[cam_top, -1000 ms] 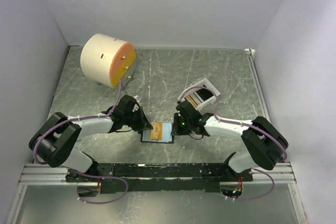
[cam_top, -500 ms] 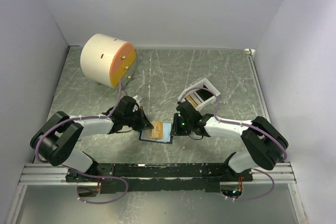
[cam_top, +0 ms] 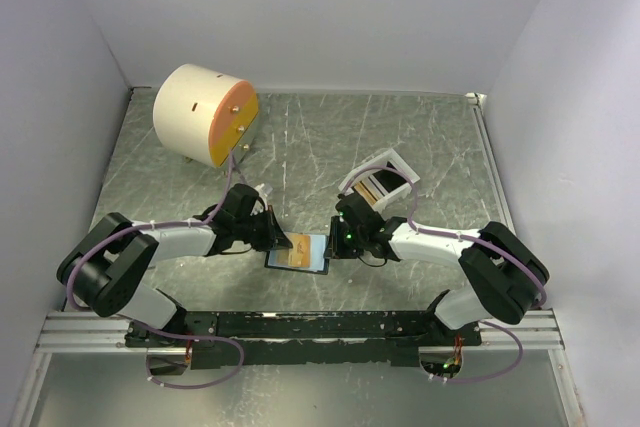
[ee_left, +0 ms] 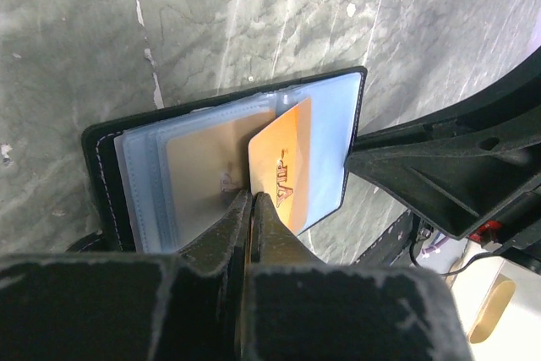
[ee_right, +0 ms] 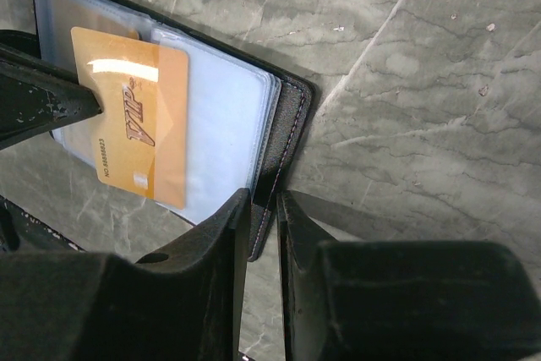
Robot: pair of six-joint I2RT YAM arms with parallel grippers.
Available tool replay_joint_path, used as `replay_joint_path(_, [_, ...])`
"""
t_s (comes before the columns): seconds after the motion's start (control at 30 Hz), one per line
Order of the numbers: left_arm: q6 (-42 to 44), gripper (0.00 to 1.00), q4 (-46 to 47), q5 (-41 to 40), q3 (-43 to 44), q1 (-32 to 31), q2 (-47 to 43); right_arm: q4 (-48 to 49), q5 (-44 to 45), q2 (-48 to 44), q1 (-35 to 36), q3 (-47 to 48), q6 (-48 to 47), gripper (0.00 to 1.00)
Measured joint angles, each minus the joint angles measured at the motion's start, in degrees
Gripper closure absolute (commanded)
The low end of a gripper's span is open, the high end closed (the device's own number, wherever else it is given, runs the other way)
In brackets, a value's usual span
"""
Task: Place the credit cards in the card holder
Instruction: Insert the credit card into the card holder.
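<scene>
The black card holder (cam_top: 318, 265) lies open on the table between both arms, its clear sleeves facing up. My left gripper (ee_left: 252, 196) is shut on the lower edge of an orange credit card (ee_left: 287, 166) marked VIP, which is held tilted over the sleeves. A tan card (ee_left: 199, 166) shows through one sleeve of the card holder (ee_left: 97, 175). In the right wrist view my right gripper (ee_right: 264, 205) is shut on the card holder's black stitched edge (ee_right: 292, 124), and the orange credit card (ee_right: 135, 124) shows at the left. From above, the left gripper (cam_top: 283, 242) and right gripper (cam_top: 335, 242) flank the holder.
A white open-topped tray (cam_top: 383, 179) with more cards stands behind the right gripper. A big cream cylinder with an orange face (cam_top: 205, 114) sits at the back left. Walls enclose the marbled table on three sides.
The orange card has dropped a little lower over the open sleeves and the holder has shifted slightly left. Both arms have hardly moved.
</scene>
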Motion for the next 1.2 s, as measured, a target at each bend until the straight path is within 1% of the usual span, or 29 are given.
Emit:
replay_joint_path(0.2, [0.3,0.93,0.3,1.0,0.0,-0.3,0.7,0.0,0.0,0.0,0.0,0.0,0.0,0.80])
replay_joint_path(0.57, [-2.3,0.92,4.5,1.8,0.9,-2.3,4.3,0.5,0.0,-0.1,0.0,-0.3,0.1,0.80])
replay_joint_path(0.67, [-2.7,0.86,4.3,1.7,1.2,-3.0,4.4,0.7,0.0,-0.3,0.0,-0.5,0.1,0.80])
replay_joint_path(0.83, [-3.2,0.67,2.1,0.4,1.8,-3.5,3.8,0.9,0.0,-0.4,0.0,-0.7,0.2,0.81])
replay_joint_path(0.93, [-3.9,0.56,-0.2,-0.9,1.8,-3.6,1.9,1.0,-0.1,-0.4,0.0,-0.7,0.3,0.81])
replay_joint_path(1.0, [-4.2,0.54,-1.5,-2.0,1.8,-3.7,0.5,1.0,-0.1,-0.4,0.0,-0.7,0.3,0.81])
replay_joint_path(1.2, [-4.7,0.52,-3.4,-3.4,1.8,-3.7,-1.9,1.0,-0.1,-0.4,0.0,-0.7,0.3,0.81])
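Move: The left gripper pinches the left edge of the orange VIP card. The middle of the card holder's right-hand pocket lies some 5 cm to its right, 1 cm back and 1 cm below; the beige card already in the left-hand pocket is about 2 cm left and 1 cm back. From the right fingertips, at the holder's right edge, that right-hand pocket's middle lies roughly 5 cm left, 1 cm ahead and 1 cm below. Push the pinched VIP card to the right with the left gripper, about 2.5 cm deeper into the right-hand pocket, easing slightly back and down. Then open the fingers about halfway to let go of its edge, and lift clear by some 1.5 cm while drawing left. Keep the right fingertips still at the holder's right edge. ##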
